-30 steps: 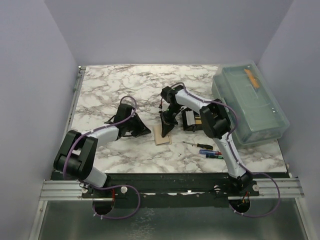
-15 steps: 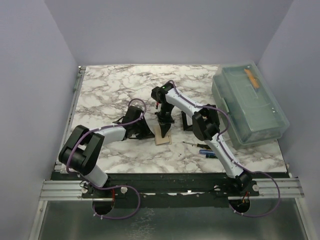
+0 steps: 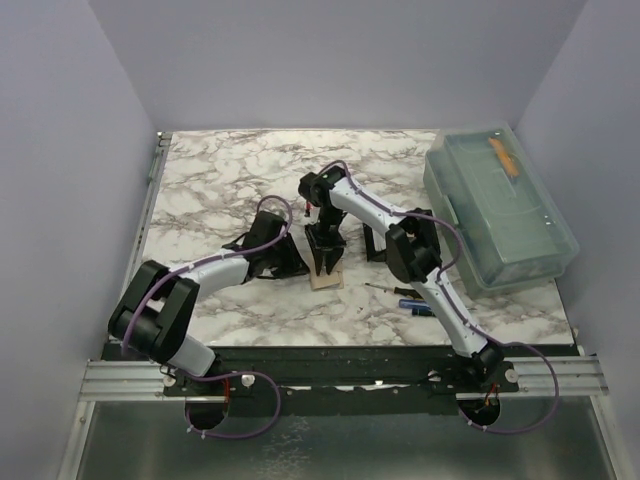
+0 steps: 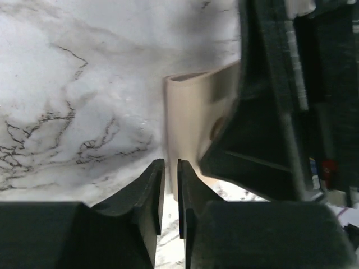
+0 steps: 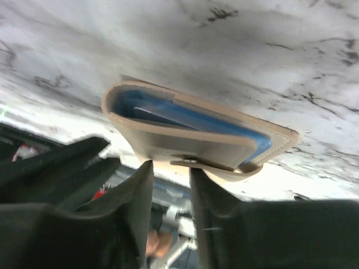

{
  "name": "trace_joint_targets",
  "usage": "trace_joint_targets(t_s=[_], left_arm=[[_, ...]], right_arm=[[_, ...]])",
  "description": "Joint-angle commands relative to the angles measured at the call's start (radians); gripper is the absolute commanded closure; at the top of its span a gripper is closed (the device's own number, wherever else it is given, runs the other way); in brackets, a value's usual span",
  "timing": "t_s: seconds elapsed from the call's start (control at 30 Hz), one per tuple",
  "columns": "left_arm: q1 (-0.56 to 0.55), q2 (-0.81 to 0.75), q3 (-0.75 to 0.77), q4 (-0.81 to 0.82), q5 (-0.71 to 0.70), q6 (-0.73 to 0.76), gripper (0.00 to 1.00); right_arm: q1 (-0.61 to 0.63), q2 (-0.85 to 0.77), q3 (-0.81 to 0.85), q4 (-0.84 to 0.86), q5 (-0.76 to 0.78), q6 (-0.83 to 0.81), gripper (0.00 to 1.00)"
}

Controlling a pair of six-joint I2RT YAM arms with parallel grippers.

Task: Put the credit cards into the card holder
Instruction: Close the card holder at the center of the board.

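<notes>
A tan stitched card holder point(image 3: 326, 278) lies flat on the marble table, also in the left wrist view point(image 4: 190, 112). In the right wrist view the holder point(image 5: 185, 143) has a blue credit card point(image 5: 168, 115) tucked inside, its edge showing along the mouth. My right gripper point(image 3: 327, 255) stands right over it, jaws parted, the tips point(image 5: 168, 165) against the holder's near edge and snap tab. My left gripper point(image 3: 293, 262) sits just left of the holder, low on the table. Its jaws point(image 4: 167, 162) stand a narrow slit apart with nothing between them.
A small black tray point(image 3: 376, 243) with low walls stands right of the right gripper, partly behind that arm. Small screwdrivers point(image 3: 412, 300) lie near the front right. A large translucent lidded bin point(image 3: 500, 205) fills the right side.
My left gripper has barely moved, still beside the tan holder. My right gripper has stayed over it. Both pairs of jaws have parted a little.
</notes>
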State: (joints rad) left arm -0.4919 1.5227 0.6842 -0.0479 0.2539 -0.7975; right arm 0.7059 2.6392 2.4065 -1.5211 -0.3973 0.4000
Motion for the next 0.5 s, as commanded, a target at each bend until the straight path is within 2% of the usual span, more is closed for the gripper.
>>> trace_joint_targets(t_s=[0.0, 0.1, 0.17, 0.37, 0.47], left_arm=[[0.026, -0.112, 0.012, -0.039, 0.036, 0.013, 0.73], [0.063, -0.155, 0.012, -0.051, 0.075, 0.003, 0.65], [0.083, -0.181, 0.011, -0.056, 0.1, -0.001, 0.61], [0.115, -0.268, 0.038, -0.12, 0.108, 0.029, 0.5], [0.124, -0.323, 0.058, -0.151, 0.082, 0.041, 0.43]], right_arm=[[-0.005, -0.086, -0.123, 0.424, 0.249, -0.081, 0.56], [-0.005, -0.229, -0.149, 0.455, 0.208, -0.08, 0.46], [-0.005, -0.324, -0.213, 0.486, 0.194, -0.076, 0.44], [-0.006, -0.591, -0.587, 0.667, 0.229, -0.055, 0.28], [-0.007, -0.67, -0.77, 0.853, 0.229, -0.045, 0.2]])
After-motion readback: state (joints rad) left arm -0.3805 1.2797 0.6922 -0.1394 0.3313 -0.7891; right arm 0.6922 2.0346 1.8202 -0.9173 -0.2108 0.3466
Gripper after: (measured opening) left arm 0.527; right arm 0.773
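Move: The card holder lies right under the right fingertips, folded over, its middle within about 1 cm sideways and 1 cm below them, with the strap at the tips. From the left hand its middle is about 4 cm to the right, level in reach and about 1 cm lower. From the right hand, the dark box is roughly 17 cm to the right and 6 cm farther out; the screwdrivers are some 21 cm right and 7 cm nearer the base. Quickly forward about 5 cm while still low, then steeply up to nearly 10 cm in all, the right hand comes off the card holder's strap, swinging its fingertips forward some 35 degrees and spreading its fingers wide. The left hand lifts away from the holder's left side, about 7 cm up with a drift left, opening to around half. ##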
